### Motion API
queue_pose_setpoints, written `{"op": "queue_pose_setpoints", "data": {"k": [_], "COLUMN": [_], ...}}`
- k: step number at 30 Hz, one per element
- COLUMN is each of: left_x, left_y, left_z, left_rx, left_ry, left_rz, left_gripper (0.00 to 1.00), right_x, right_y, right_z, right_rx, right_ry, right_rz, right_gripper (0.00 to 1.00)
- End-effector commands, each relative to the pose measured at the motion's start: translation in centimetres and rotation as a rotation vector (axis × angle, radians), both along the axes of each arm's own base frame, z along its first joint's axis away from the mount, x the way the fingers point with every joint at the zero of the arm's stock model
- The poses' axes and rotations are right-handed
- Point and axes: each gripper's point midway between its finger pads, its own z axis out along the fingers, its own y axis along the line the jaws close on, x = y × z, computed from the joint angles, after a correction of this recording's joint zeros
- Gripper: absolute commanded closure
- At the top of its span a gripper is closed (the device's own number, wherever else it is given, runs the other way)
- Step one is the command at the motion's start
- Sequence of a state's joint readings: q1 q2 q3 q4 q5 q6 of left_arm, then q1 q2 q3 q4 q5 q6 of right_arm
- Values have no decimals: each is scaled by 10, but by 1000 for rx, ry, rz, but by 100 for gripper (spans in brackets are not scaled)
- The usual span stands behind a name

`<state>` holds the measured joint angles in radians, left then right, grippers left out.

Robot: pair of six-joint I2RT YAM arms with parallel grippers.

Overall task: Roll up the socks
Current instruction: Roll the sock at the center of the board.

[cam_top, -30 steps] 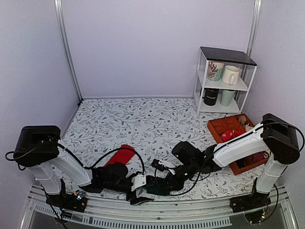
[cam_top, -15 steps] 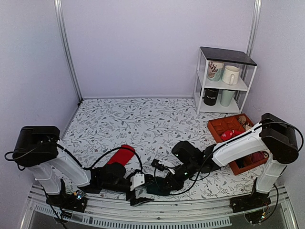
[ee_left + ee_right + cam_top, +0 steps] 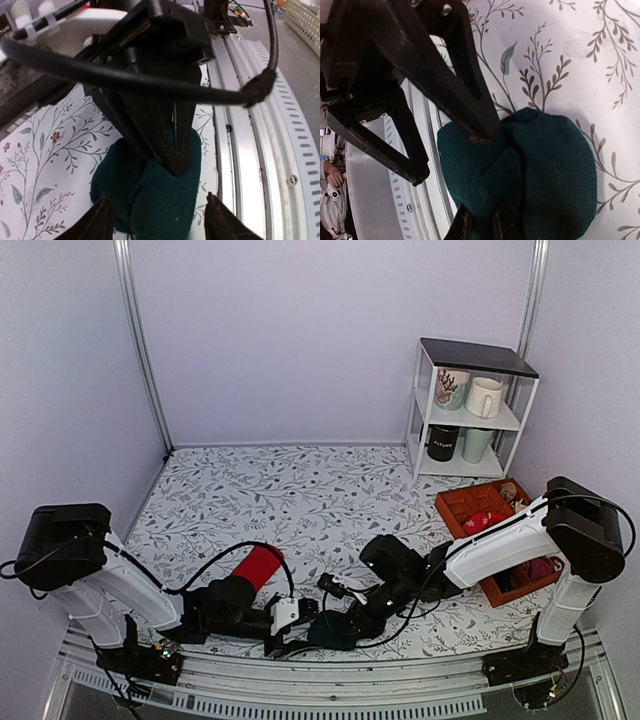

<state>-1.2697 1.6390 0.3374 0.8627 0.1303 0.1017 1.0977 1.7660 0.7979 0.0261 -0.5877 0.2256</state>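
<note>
The dark teal sock (image 3: 325, 633) lies bunched and folded at the table's near edge, beside the metal rail. My right gripper (image 3: 482, 227) is shut on a fold of it (image 3: 545, 165); from the left wrist its closed fingers (image 3: 175, 150) come down onto the sock (image 3: 160, 200). My left gripper (image 3: 160, 222) faces it, open, one fingertip on each side of the sock; the right one stands apart from the fabric. In the top view, left gripper (image 3: 290, 633) and right gripper (image 3: 337, 623) meet over the sock. The red sock (image 3: 258, 565) lies flat behind the left arm.
A grooved metal rail (image 3: 400, 680) runs along the near table edge, right next to the sock. An orange tray (image 3: 470, 502) of small items sits under the right arm. A white shelf (image 3: 470, 405) with mugs stands at the back right. A black cable (image 3: 150, 85) crosses the left wrist view.
My left jaws have narrowed around the teal sock after opening wider. The left arm has risen higher. The right gripper keeps its hold.
</note>
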Motion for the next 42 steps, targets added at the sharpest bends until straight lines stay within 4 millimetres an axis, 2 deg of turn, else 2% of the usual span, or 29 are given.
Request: {"op": "queue_pose_setpoints", "data": {"k": [1,7,14,18,22,25,27,28,29,30,31,40,42], "left_x": [-10,-11,-13,-9,-11,-11,-8,-7,-9,-9,-10,-10,-11], "left_y": [-9,-11,-13,-13,-7,4,7,8,7,5,3,-8,-8], "left_z": [0,-8,-15,-17,-18,-8,-7,-12,-15,-18,-20,-20,-22], "left_rx": [-21,-16,-7,-1,-16,-72,-72,-45,-29,-19,-10,-20,-11], "left_ry": [23,36,62,102,137,126,130,143,159,178,193,203,203], "left_rz": [-49,-59,-65,-41,-26,4,18,18,4,-7,-15,-40,-42], "left_gripper": [41,36,44,45,42,43,46,51,64,73,77,76,86], "right_x": [-21,-21,-21,-20,-19,-20,-20,-19,-20,-19,-20,-20,-20], "right_y": [-52,-52,-52,-51,-50,-51,-52,-52,-53,-52,-52,-53,-52], "right_z": [-59,-59,-61,-61,-63,-65,-66,-66,-66,-66,-66,-67,-67], "right_rx": [-279,-279,-283,-282,-286,-293,-296,-296,-297,-295,-294,-299,-300], "right_ry": [102,111,115,110,111,114,114,113,115,113,115,126,126], "right_rz": [-32,-31,-31,-36,-37,-38,-38,-41,-40,-41,-40,-48,-50], "right_gripper": [92,93,93,92,93,93,93,92,92,93,92,92,92]}}
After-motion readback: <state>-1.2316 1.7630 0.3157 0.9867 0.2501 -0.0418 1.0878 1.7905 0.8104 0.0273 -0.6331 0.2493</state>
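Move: The bunched green sock lies just below the left hand's open fingers, its middle about 3 cm to that hand's right, 1 cm ahead and 3 cm down. The red sock lies some 13 cm to the left hand's left, 11 cm farther out and 4 cm lower; the metal rail runs about 7 cm straight back. From the right hand, already pinching it, the green sock's middle is about 3 cm left, 1 cm ahead and 1 cm down. The green sock's left end is what the left hand goes for: part-open, that hand sinks about 2 cm onto it, easing slightly back, then shifts a centimetre or so left as the wrist rolls some 10 degrees, forward side dipping. The fingers close and pinch the fabric, while the right hand keeps its grip and stays in place. ##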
